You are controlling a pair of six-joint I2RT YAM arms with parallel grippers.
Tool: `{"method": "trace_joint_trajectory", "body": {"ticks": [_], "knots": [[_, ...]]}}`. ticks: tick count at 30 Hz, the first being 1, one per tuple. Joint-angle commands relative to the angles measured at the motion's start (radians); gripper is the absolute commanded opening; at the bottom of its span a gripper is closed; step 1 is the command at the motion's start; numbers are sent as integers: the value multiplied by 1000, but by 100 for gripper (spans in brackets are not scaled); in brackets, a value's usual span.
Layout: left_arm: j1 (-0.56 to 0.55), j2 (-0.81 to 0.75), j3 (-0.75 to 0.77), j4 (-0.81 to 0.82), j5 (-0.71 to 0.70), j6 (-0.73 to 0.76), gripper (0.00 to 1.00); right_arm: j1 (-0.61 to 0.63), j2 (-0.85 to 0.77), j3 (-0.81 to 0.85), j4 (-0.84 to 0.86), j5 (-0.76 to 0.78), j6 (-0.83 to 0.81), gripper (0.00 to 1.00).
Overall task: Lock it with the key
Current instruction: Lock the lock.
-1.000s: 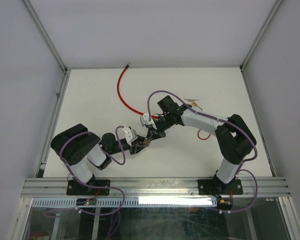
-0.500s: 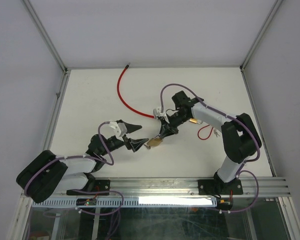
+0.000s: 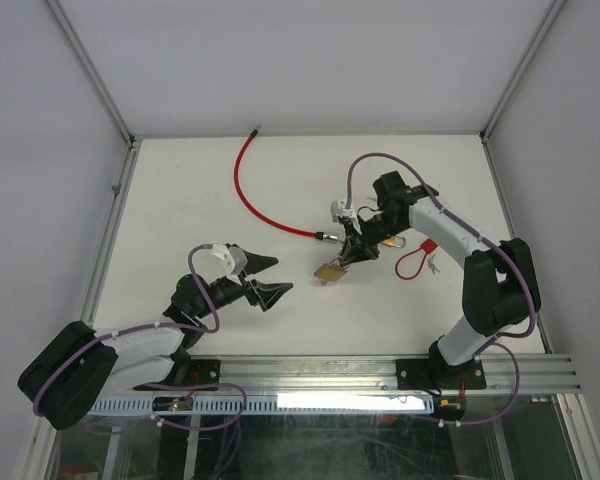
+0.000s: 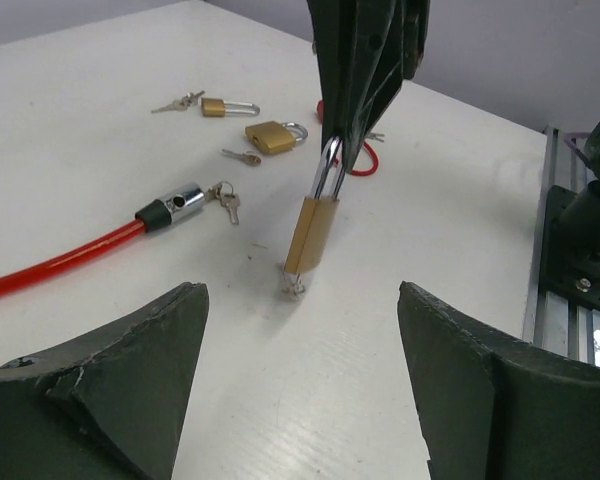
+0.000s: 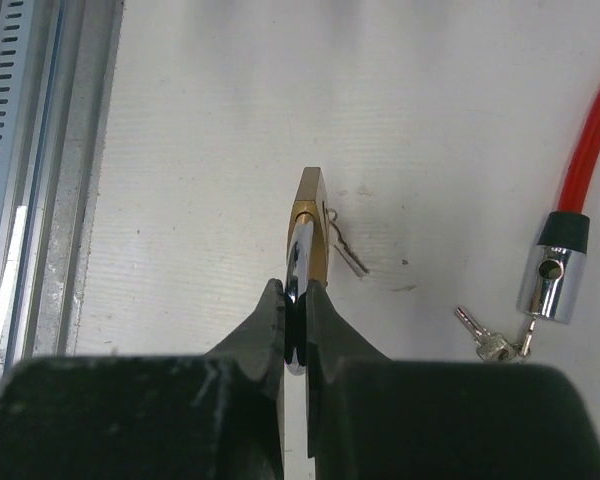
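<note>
A brass padlock (image 3: 329,271) hangs body-down over the table, its lower end well clear of the surface. My right gripper (image 3: 352,252) is shut on its chrome shackle (image 5: 297,290); the brass body (image 5: 310,235) points away from the fingers. A small silver key (image 4: 293,283) sticks out at the bottom of the padlock (image 4: 312,233); in the right wrist view the key (image 5: 348,255) lies beside the body. My left gripper (image 3: 278,276) stands wide open and empty, to the left of the padlock and apart from it. In the left wrist view my left gripper (image 4: 300,300) faces the padlock.
A red cable lock (image 3: 255,195) curves from the back to its chrome head (image 4: 175,207), with keys (image 5: 490,340) beside it. Two more brass padlocks (image 4: 273,136) (image 4: 225,106) and loose keys lie beyond. A thin red loop (image 3: 415,262) lies right of the right gripper.
The left gripper has opened, let go at the padlock and risen. The right gripper has carried the padlock to the right.
</note>
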Motion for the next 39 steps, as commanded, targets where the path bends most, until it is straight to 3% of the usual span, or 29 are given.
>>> {"method": "trace_joint_trajectory", "body": {"ticks": [1, 12, 17, 20, 25, 33, 39], "knots": [[-5, 48, 2, 50, 10, -30, 77, -20, -75, 44, -22, -121, -18, 0], [-6, 188, -1, 161, 48, -25, 76, -54, -84, 43, -30, -147, -23, 0], [-17, 305, -2, 293, 83, -13, 69, -62, -86, 40, -26, -153, -23, 0], [-61, 355, -16, 357, 42, 46, 68, -66, -88, 33, -15, -158, -23, 0], [-148, 389, 22, 286, -79, 156, 69, -68, -93, 20, 4, -164, -20, 0], [-192, 533, 54, 333, -127, 263, 67, -68, -90, 18, 4, -174, -19, 0], [-192, 609, 117, 328, -166, 270, 55, -68, -87, 19, 2, -177, -20, 0]]}}
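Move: The key hanging from the upright padlock's underside lies about 10 cm to the left hand's right, some 3 cm ahead and 6 cm below. The padlock's body is just above the key, about 12 cm right, 4 cm ahead and 4 cm below the left hand. The red cable's metal end lies on the table roughly 11 cm right, 13 cm ahead and 14 cm below it. From the right hand, the key is about 6 cm left, 2 cm back and 5 cm below. The padlock and its key stay held up by the shackle in the right hand's shut fingers, which ease about 1 cm right and 1 cm up. Towards the key, the empty left hand sinks about 10 cm and shifts 3–4 cm right, drawing back briefly before coming forward again. Its fingertips tip down some 15 degrees and its open fingers narrow partway, still without reaching the key. ##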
